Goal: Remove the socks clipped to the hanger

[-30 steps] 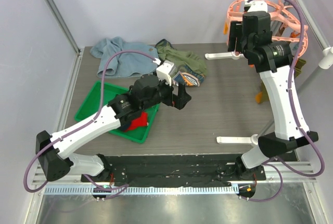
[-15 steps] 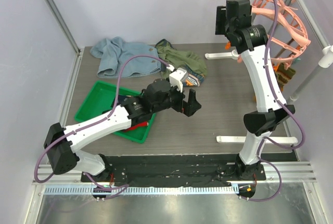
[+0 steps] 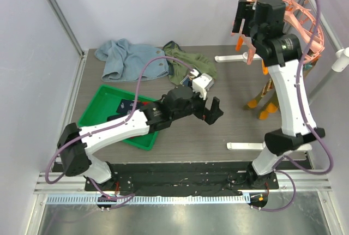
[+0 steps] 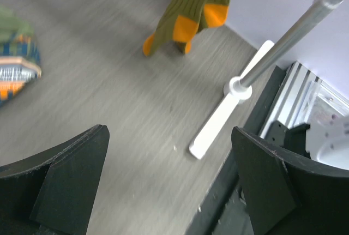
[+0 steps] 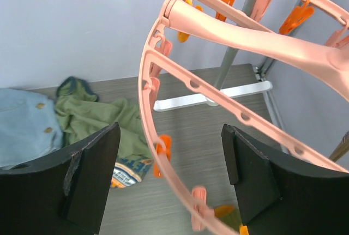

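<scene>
The salmon-pink hanger (image 3: pixel 299 12) hangs at the far right from the grey rack; its ring (image 5: pixel 163 109) and orange clips (image 5: pixel 162 156) fill the right wrist view. A pair of olive-brown socks with orange toes (image 3: pixel 263 100) dangles below it, also in the left wrist view (image 4: pixel 185 11). My right gripper (image 3: pixel 244 26) is open at the ring's left rim; the ring runs between its fingers in view (image 5: pixel 169 183). My left gripper (image 3: pixel 214 110) is open and empty over mid-table (image 4: pixel 169 186). A dark navy sock (image 3: pixel 128 106) lies in the green tray (image 3: pixel 101 101).
A light-blue garment (image 3: pixel 125 60) and an olive garment (image 3: pixel 188 63) lie at the back, with a patterned piece (image 4: pixel 16 71) by them. White rack feet (image 3: pixel 245 146) (image 3: pixel 232 58) and a grey pole (image 4: pixel 294 33) stand at the right.
My left gripper has moved right from the tray toward the hanging socks. My right arm has swung about at the hanger; its gripper now sits at the ring's left rim.
</scene>
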Motion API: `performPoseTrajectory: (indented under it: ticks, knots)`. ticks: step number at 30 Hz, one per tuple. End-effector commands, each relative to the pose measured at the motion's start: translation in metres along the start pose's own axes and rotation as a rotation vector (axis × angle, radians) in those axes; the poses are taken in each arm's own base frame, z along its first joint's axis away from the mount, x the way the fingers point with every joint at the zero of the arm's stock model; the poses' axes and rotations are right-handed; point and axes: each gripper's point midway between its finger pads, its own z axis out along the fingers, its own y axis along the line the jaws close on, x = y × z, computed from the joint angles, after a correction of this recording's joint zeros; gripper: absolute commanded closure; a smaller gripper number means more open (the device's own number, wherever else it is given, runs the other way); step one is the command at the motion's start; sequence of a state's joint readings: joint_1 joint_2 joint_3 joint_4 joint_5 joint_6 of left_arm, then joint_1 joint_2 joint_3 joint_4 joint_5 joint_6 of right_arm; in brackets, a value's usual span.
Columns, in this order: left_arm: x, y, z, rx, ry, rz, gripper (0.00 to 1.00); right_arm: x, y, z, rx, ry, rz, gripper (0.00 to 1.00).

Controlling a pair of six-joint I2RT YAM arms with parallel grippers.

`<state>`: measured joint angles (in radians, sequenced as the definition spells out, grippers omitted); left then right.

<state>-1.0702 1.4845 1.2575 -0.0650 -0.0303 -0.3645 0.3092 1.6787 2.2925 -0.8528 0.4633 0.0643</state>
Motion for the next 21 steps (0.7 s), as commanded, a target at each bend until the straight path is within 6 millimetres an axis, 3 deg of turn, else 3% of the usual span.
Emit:
performPoseTrajectory:
  ticks: [1,5,10,12,13,15,16,17,18,19,21]
  knots:
    - [-0.052,-0.018,0.026,0.035,-0.196,0.122,0.00,-0.032,-0.006,-0.060,-0.114,-0.100,0.131,0.17]
    - [-0.070,-0.029,0.053,0.084,-0.299,0.162,0.00,-0.038,-0.015,-0.108,-0.191,-0.134,0.189,0.17]
    - [-0.071,-0.040,0.107,0.133,-0.340,0.164,0.00,-0.034,-0.021,-0.136,-0.225,-0.134,0.238,0.18]
    - [-0.072,-0.049,0.119,0.178,-0.355,0.154,0.00,-0.033,-0.022,-0.146,-0.245,-0.134,0.247,0.19]
    - [-0.079,-0.056,0.123,0.194,-0.376,0.152,0.00,-0.031,-0.021,-0.148,-0.254,-0.129,0.254,0.19]
    - [-0.060,-0.052,0.150,0.184,-0.346,0.150,0.00,-0.022,-0.017,-0.148,-0.276,-0.110,0.257,0.20]
    - [-0.071,-0.057,0.155,0.189,-0.371,0.149,0.00,-0.024,-0.013,-0.154,-0.310,-0.120,0.269,0.20]
    - [-0.047,-0.050,0.177,0.179,-0.328,0.147,0.00,-0.020,-0.011,-0.154,-0.324,-0.111,0.266,0.20]
    - [-0.044,-0.051,0.185,0.184,-0.328,0.142,0.00,-0.015,-0.009,-0.153,-0.330,-0.100,0.262,0.20]
    - [-0.058,-0.057,0.189,0.197,-0.360,0.136,0.00,-0.014,-0.010,-0.153,-0.326,-0.101,0.269,0.20]
    - [-0.052,-0.060,0.211,0.219,-0.374,0.125,0.00,-0.010,-0.008,-0.151,-0.331,-0.090,0.271,0.20]
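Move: The green striped socks hang some 23 cm to the left hand's right and 9 cm ahead, their lower part about 5 cm below it. The stand's near foot bar lies about 29 cm to that hand's right, roughly level fore-and-aft and some 27 cm lower. From the right hand the same socks are about 13 cm to the right, 8 cm back and 25 cm below; the pink hanger's middle is about 15 cm to its right, 2 cm back and slightly lower. The striped socks are what the open left hand closes in on: it sweeps right about 18 cm and some 7 cm forward, sinking slightly and tipping its fingers up a little, without reaching them. Meanwhile the right hand, still open, draws back some 15 cm from the hanger's rim, rising about 7 cm before sinking slightly, while rolling its left side up and turning counter-clockwise. ##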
